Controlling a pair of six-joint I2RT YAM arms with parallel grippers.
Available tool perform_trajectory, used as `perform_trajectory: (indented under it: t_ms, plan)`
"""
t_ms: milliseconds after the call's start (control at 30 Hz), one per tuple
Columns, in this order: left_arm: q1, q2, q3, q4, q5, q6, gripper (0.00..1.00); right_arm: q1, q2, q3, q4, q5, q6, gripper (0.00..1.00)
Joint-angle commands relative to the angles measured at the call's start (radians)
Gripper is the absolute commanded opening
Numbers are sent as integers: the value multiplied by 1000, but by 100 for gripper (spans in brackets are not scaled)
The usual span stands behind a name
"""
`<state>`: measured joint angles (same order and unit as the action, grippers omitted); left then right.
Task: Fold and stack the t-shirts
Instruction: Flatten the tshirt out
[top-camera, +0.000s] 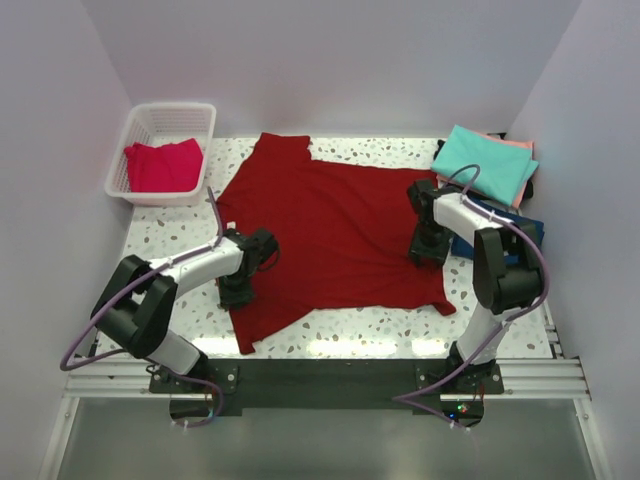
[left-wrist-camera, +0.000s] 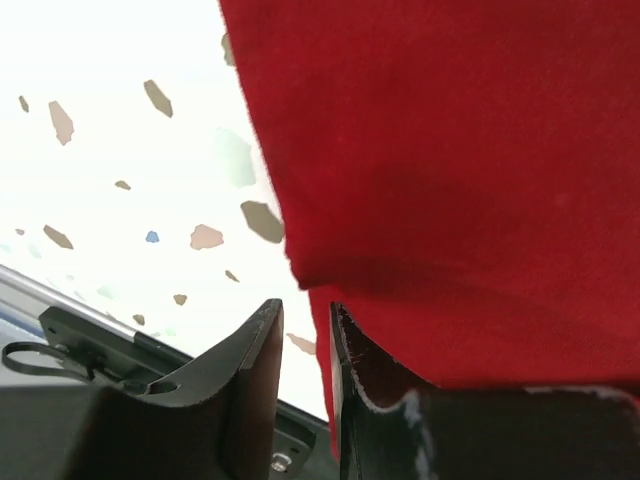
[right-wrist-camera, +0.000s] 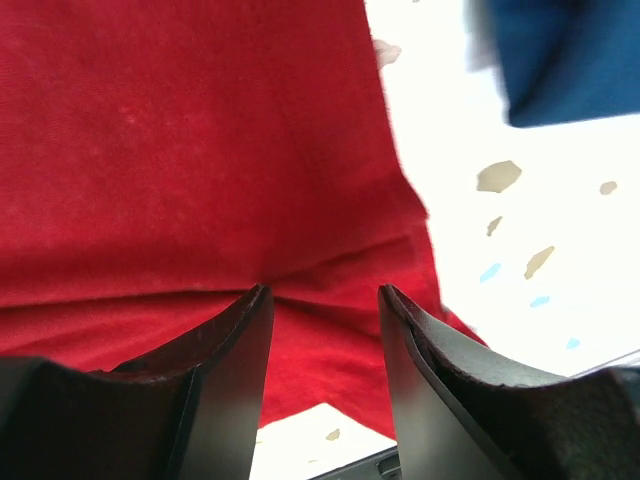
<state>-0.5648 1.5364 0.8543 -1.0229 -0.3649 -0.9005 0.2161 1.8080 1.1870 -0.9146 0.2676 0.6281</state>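
A large dark red t-shirt (top-camera: 340, 230) lies spread flat across the middle of the table. My left gripper (top-camera: 238, 292) is low at its left edge. In the left wrist view the jaws (left-wrist-camera: 305, 308) stand narrowly open, with the shirt's edge (left-wrist-camera: 450, 170) hanging into the gap against the right finger. My right gripper (top-camera: 430, 250) is over the shirt's lower right part. Its jaws (right-wrist-camera: 325, 290) are partly open just above the cloth (right-wrist-camera: 200, 150), with nothing between them. A pinkish-red t-shirt (top-camera: 163, 165) lies in the basket. A folded teal t-shirt (top-camera: 485, 160) tops a salmon pink one (top-camera: 520, 145), with a navy one (top-camera: 525, 225) beside them.
The white lattice basket (top-camera: 150, 115) stands at the back left corner of the speckled table (top-camera: 170, 235). The folded stack is at the back right, close to my right arm. Navy cloth (right-wrist-camera: 570, 60) shows at the top right of the right wrist view. Walls close in the back and sides.
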Motion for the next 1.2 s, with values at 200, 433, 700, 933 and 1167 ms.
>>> perform_trajectory:
  t_ms: [200, 433, 700, 933, 1167]
  plan:
    - [3, -59, 127, -83, -49, 3, 29, 114, -177, 86, -52, 82, -24, 51]
    - [3, -35, 140, 35, -42, 12, 29, 137, -207, -64, 150, -140, -64, 53]
    - [3, 21, 57, 86, -2, 5, 28, 267, -171, -93, 149, -153, -79, 53]
    - [3, 51, -17, 47, -8, -44, 28, 353, -112, -184, 220, -244, -62, 53]
    - [6, 51, -58, 17, 14, -69, 26, 431, -52, -224, 241, -262, -47, 52]
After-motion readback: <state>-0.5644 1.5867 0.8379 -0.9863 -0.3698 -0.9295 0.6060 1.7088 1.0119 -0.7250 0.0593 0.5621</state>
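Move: The t-shirt's near hem, at the stretch to press next, is about 12 cm to the right hand's left and 11 cm back, 1 cm below. The near-right corner is some 13 cm back and 6 cm to that hand's right, and the navy shirt about 21 cm right and 7 cm farther out. The left hand has the t-shirt's left edge 1 cm beneath its fingertips, with the near-left corner 14 cm back and 3 cm right. Hop the right gripper off the shirt's right side, rising about 6 cm, then carry it left and back towards the hem, 13 cm left in all, turning counter-clockwise. Set the half-open fingertips down on the cloth just inside the hem. Meanwhile lift the left gripper up and forward some 4 cm, then bring it back down onto the left edge, fingers kept nearly closed. ##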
